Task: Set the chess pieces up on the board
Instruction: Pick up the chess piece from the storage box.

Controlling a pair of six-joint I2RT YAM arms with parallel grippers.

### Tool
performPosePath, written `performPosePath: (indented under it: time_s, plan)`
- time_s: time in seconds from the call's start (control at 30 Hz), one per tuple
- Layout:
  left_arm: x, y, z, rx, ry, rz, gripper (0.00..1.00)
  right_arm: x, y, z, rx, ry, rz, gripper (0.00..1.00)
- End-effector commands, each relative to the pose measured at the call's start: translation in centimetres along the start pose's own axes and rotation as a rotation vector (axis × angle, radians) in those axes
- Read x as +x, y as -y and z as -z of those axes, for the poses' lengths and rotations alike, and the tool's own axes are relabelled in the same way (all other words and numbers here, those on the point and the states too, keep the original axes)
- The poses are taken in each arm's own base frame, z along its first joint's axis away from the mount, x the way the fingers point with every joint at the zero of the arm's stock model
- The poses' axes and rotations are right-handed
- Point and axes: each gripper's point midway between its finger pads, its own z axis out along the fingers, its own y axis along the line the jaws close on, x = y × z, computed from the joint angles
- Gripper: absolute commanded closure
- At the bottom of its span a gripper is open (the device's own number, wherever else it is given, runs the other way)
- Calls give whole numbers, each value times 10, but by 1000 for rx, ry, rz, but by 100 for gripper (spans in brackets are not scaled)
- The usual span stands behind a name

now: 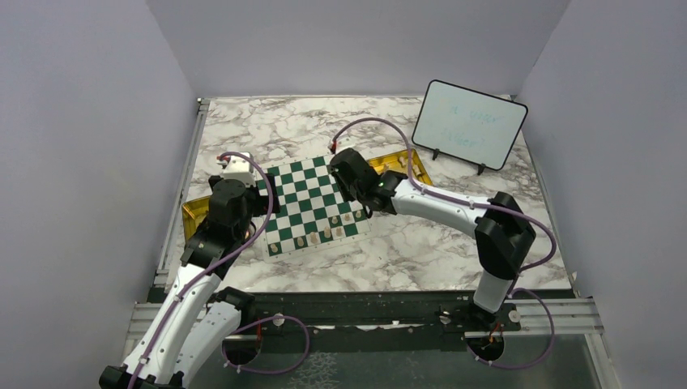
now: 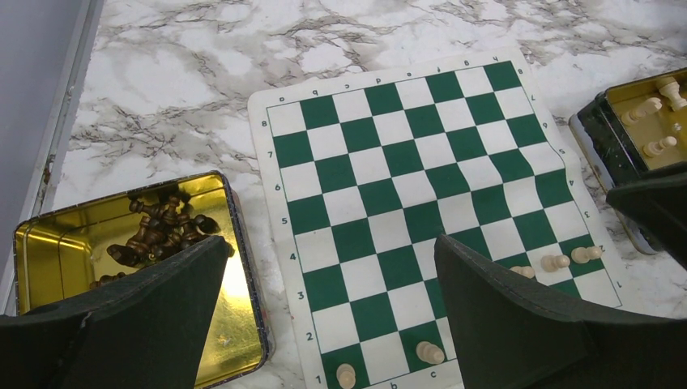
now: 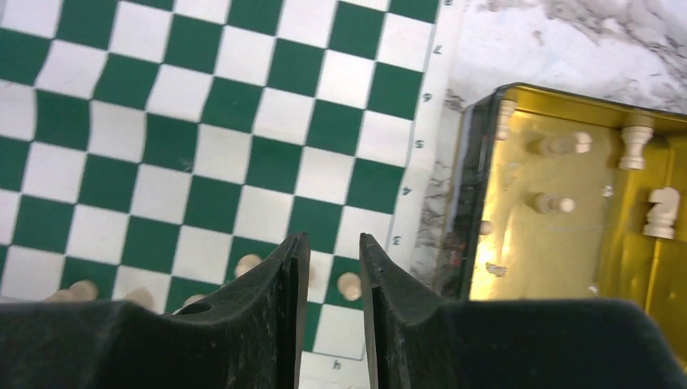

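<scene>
The green-and-white board [image 1: 301, 197] lies mid-table with a row of cream chess pieces [image 1: 327, 232] along its near edge. My right gripper [image 1: 361, 212] hovers over the board's right side. In the right wrist view its jaws [image 3: 334, 243] stand a narrow gap apart with nothing between them. A cream pawn [image 3: 349, 285] stands on the square just below the gap, and another pawn [image 3: 247, 263] to its left. My left gripper [image 2: 328, 243] is wide open above the board's left edge [image 2: 279, 243], holding nothing. Several cream pieces [image 2: 429, 352] stand on the first row.
A gold tin [image 3: 567, 243] right of the board holds loose cream pieces, among them a knight [image 3: 663, 212]. Another gold tin [image 2: 49, 267] left of the board holds dark pieces [image 2: 162, 231]. A framed whiteboard [image 1: 468, 123] stands at the back right.
</scene>
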Motion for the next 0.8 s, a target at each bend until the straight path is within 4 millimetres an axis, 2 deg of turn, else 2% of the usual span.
performPosePath:
  time_s: [0.0, 0.2, 0.33, 0.5, 0.77]
  plan:
    - [-11, 2, 5, 13, 33, 5, 1, -10, 51, -3, 114, 31, -30, 66]
    - [-12, 4, 6, 25, 36, 4, 1, -2, 105, -17, 158, -1, -100, 68]
    - [-11, 6, 5, 30, 36, 2, 1, 7, 132, -25, 185, -23, -143, 68]
    - [-11, 7, 5, 35, 36, 0, 1, 20, 151, -40, 184, -44, -186, 68]
    - [-11, 7, 5, 38, 36, -2, 1, 36, 169, -62, 215, -75, -208, 65]
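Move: The right hand is empty. An upright chess piece near the middle of the storage box lies about 11 cm ahead, 13 cm to its right and 11 cm below. From that piece, a second upright one stands some 4 cm farther out, a rook lies 5 cm farther out and 4 cm right, and the knight 2 cm farther out and 7 cm right. From the left hand the aimed-at piece is roughly 16 cm ahead, 32 cm right and 19 cm lower. Heading for the storage box, the empty right hand swings off the board about 14 cm to the right and 9 cm forward, sinking some 4 cm on the way and slowing over the pieces. The wrist turns nearly 20 degrees clockwise; the fingers stay about a third open and touch nothing. ##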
